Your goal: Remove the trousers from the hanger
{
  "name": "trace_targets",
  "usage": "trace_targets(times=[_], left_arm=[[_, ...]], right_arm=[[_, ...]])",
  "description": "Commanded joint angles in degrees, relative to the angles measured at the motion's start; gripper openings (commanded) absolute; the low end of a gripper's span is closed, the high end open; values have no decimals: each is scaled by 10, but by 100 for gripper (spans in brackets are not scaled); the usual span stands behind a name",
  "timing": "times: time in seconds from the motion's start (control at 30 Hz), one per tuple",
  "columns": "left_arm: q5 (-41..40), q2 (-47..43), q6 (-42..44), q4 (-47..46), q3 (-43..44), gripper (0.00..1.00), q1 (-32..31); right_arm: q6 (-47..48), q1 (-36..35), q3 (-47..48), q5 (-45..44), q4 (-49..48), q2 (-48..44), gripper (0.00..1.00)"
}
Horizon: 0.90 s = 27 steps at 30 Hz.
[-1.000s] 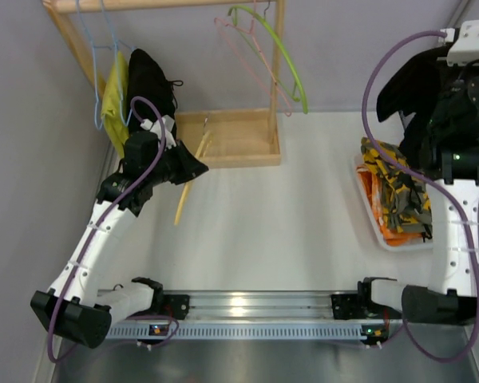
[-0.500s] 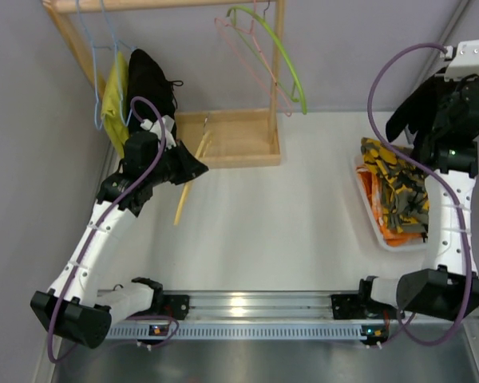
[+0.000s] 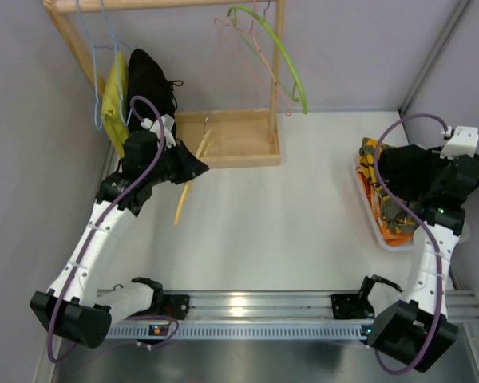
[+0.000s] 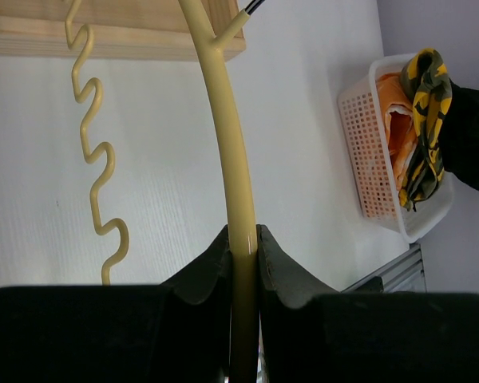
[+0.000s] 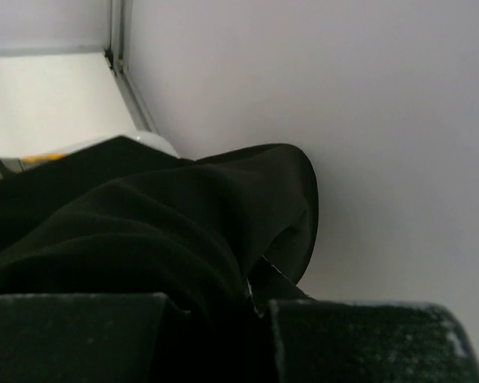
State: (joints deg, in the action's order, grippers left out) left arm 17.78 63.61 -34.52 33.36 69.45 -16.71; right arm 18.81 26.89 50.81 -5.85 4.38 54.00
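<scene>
The hanger (image 3: 187,190), cream-yellow, lies slanted in front of the wooden rack, and my left gripper (image 3: 193,169) is shut on its arch. In the left wrist view the hanger's arch (image 4: 226,152) runs up from between the jaws of the left gripper (image 4: 243,241), bare of cloth. The black trousers (image 3: 405,171) hang bunched from my right gripper (image 3: 433,182), low over the basket at the right. In the right wrist view the right gripper (image 5: 255,291) is shut on folds of the trousers (image 5: 144,231), close to the grey wall.
A white basket (image 3: 377,228) at the right holds a camouflage cloth (image 3: 397,204) and orange fabric. The wooden rack (image 3: 227,140) at the back carries a green hanger (image 3: 288,65), a pink hanger (image 3: 244,57), blue hangers (image 3: 96,56), a yellow cloth (image 3: 115,102) and another black garment (image 3: 148,80).
My right arm has swung down from high at the back right, bringing the trousers low over the basket. The left arm and the hanger have stayed still.
</scene>
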Motion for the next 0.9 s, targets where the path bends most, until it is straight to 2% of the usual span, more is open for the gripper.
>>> trace_targets(times=[0.0,0.07,0.27,0.37,0.43,0.47,0.53,0.57,0.63,0.67,0.8,0.87], left_arm=[[15,-18,6,-53,27,0,0],[18,-22,6,-53,25,0,0],[17,-31,17,-53,28,0,1],[18,-33,18,-53,31,0,1],[19,-36,19,-53,33,0,1],[22,-37,20,-53,32,0,0],[24,-42,20,-53,32,0,0],[26,-45,19,-52,31,0,0],[25,-49,19,-52,32,0,0],[24,-53,23,-52,33,0,0],[17,-67,45,-51,40,0,0],[14,-68,51,-49,46,0,1]], right_arm=[[-11,30,-44,51,6,-39,0],[-7,41,-58,55,24,-41,0],[37,88,-98,156,130,-31,0],[65,90,-114,184,181,-17,6],[79,91,-122,197,197,-17,16],[86,91,-121,204,214,-20,30],[102,92,-107,226,235,-31,43],[108,91,-100,234,264,-35,57],[124,92,-71,258,295,-44,68],[126,92,-61,269,328,-49,78],[140,92,11,295,400,-59,96],[148,92,38,305,424,-58,99]])
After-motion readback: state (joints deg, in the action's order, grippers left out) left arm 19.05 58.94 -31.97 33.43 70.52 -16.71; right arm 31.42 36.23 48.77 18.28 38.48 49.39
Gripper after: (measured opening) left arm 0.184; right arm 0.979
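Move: The white basket, where the held trousers are going, has its middle about 24 cm below the right hand, roughly 4 cm back and 3 cm to its left. Inside it the camouflage cloth lies some 5 cm left of that hand and 2 cm back, with the orange cloth about 10 cm left and 5 cm back. From the left hand the basket is about 55 cm to the right and 4 cm back; the rack's wooden base is some 20 cm ahead and 2 cm right. Sink the right gripper about 14 cm into the basket's space with the trousers still pinched, easing back 5 cm and tipping the fingers down; near the bottom open them wide to let go, then lift slightly while drifting left and back, the wrist turning counter-clockwise. Meanwhile raise the left gripper about 3 cm, keeping its hold on the yellow hanger. ##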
